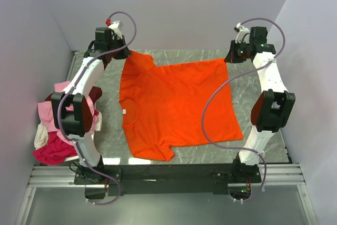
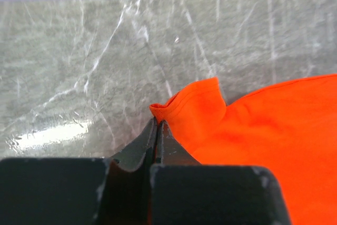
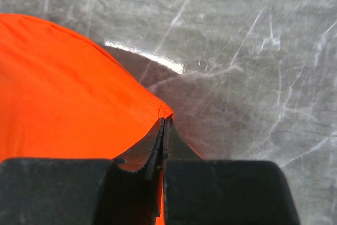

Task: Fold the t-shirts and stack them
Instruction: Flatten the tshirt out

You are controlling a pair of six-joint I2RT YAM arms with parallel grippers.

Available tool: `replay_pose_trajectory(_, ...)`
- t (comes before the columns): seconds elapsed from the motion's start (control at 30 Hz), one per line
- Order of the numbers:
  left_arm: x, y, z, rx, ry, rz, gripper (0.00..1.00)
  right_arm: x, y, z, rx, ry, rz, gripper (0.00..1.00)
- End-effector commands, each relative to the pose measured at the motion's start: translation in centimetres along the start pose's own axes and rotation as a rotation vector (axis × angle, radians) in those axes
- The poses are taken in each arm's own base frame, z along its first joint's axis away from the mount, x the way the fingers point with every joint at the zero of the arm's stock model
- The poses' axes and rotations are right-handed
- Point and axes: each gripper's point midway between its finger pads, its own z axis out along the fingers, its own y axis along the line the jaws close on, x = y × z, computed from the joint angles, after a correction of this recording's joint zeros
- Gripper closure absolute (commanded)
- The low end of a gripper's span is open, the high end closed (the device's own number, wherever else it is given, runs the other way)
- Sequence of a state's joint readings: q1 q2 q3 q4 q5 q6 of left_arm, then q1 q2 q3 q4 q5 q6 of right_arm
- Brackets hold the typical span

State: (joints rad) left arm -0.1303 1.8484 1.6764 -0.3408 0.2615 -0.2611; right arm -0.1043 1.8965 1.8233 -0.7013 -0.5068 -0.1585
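A bright orange t-shirt point(image 1: 174, 106) lies spread on the grey marbled table point(image 1: 253, 67), neck with a small white label point(image 1: 125, 111) to the left. My left gripper point(image 1: 125, 52) is shut on the shirt's far-left sleeve corner point(image 2: 179, 109) at the table's far left. My right gripper point(image 1: 230, 56) is shut on the shirt's far-right hem corner point(image 3: 158, 110). Both corners are lifted well up, the cloth stretched between them. A heap of pink, magenta and cream-white t-shirts point(image 1: 52, 130) lies at the left table edge.
The walls stand close behind and beside both grippers. The left arm's black elbow point(image 1: 73, 113) hangs over the heap. The right arm's cable point(image 1: 210, 109) loops across the shirt. The metal rail point(image 1: 168, 175) runs along the near edge.
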Motion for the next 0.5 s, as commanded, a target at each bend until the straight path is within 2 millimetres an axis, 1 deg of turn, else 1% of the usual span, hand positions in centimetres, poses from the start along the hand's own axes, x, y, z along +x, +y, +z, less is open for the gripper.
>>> replay_pose_trajectory(0.0, -5.3, -2.8, -4.5, 0.057, -0.160, 0.028, 1.00, -4.1, 2.9, -5.4, -0.005, -0.141, -0.103, 1.00)
replay_pose_trajectory(0.03, -5.7, -3.0, -5.0, 0.062, -0.173, 0.032, 1.00, -4.5, 3.2, -6.2, -0.001, -0.157, -0.116, 1.00)
replay_pose_trajectory(0.07, -6.2, -3.2, -5.6, 0.065, -0.190, 0.034, 1.00, -5.1, 3.8, -7.6, 0.004, -0.179, -0.134, 1.00)
replay_pose_trajectory(0.1, -7.2, -3.9, -6.8, 0.076, -0.221, 0.043, 1.00, -5.4, 4.1, -8.3, 0.011, -0.191, -0.143, 1.00)
replay_pose_trajectory(0.13, -7.7, -4.2, -7.5, 0.078, -0.240, 0.046, 1.00, -6.2, 4.6, -9.4, 0.015, -0.216, -0.159, 1.00)
replay_pose_trajectory(0.17, -8.4, -4.6, -8.3, 0.082, -0.263, 0.053, 1.00, -6.6, 5.2, -10.8, 0.019, -0.232, -0.175, 1.00)
replay_pose_trajectory(0.2, -9.6, -5.2, -9.8, 0.090, -0.301, 0.062, 1.00, -7.0, 5.5, -11.7, 0.025, -0.247, -0.188, 1.00)
replay_pose_trajectory(0.23, -10.3, -5.6, -10.6, 0.093, -0.323, 0.066, 1.00, -8.0, 6.1, -13.1, 0.032, -0.279, -0.207, 1.00)
replay_pose_trajectory(0.27, -11.7, -6.4, -12.4, 0.104, -0.366, 0.080, 1.00, -8.4, 6.7, -14.4, 0.036, -0.297, -0.224, 1.00)
replay_pose_trajectory(0.3, -12.5, -6.9, -13.4, 0.108, -0.393, 0.088, 1.00, -8.8, 7.1, -15.5, 0.042, -0.317, -0.236, 1.00)
replay_pose_trajectory(0.33, -13.2, -7.3, -14.4, 0.113, -0.418, 0.096, 1.00, -9.8, 7.7, -17.0, 0.054, -0.352, -0.255, 1.00)
replay_pose_trajectory(0.37, -13.9, -7.6, -15.3, 0.116, -0.441, 0.101, 1.00, -10.2, 8.3, -18.5, 0.062, -0.377, -0.272, 1.00)
replay_pose_trajectory(0.4, -15.3, -8.6, -17.6, 0.131, -0.500, 0.116, 1.00, -10.6, 8.8, -19.7, 0.070, -0.401, -0.286, 1.00)
replay_pose_trajectory(0.43, -16.1, -9.1, -18.9, 0.139, -0.533, 0.123, 1.00, -11.5, 9.4, -21.4, 0.086, -0.439, -0.306, 1.00)
replay_pose_trajectory(0.47, -16.8, -9.7, -20.2, 0.149, -0.566, 0.130, 1.00, -11.8, 10.2, -23.1, 0.096, -0.470, -0.323, 1.00)
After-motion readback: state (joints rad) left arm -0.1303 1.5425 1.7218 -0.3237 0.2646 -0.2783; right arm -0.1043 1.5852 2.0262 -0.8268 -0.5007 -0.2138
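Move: Both my hands already pinch the t-shirt's far edge, about 50 cm apart and 20-odd cm above the table. The t-shirt's middle lies some 20 cm back and 27 cm right of my left hand, roughly 15 cm below it; from my right hand, about 18 back and 23 left. From my left hand, the neck opening is 22 back and 2 right, the near sleeve 42 back and 17 right. The near hem corner is 35 back and 7 right of my right hand. I keep both grippers shut on the t-shirt's far edge and haul it up away from the table, picking up speed: my left hand climbs some 17 cm, my right about 20. Both draw back towards my bases as well, by a third of that, while the fingers tip upward by a bit over 20 degrees. ##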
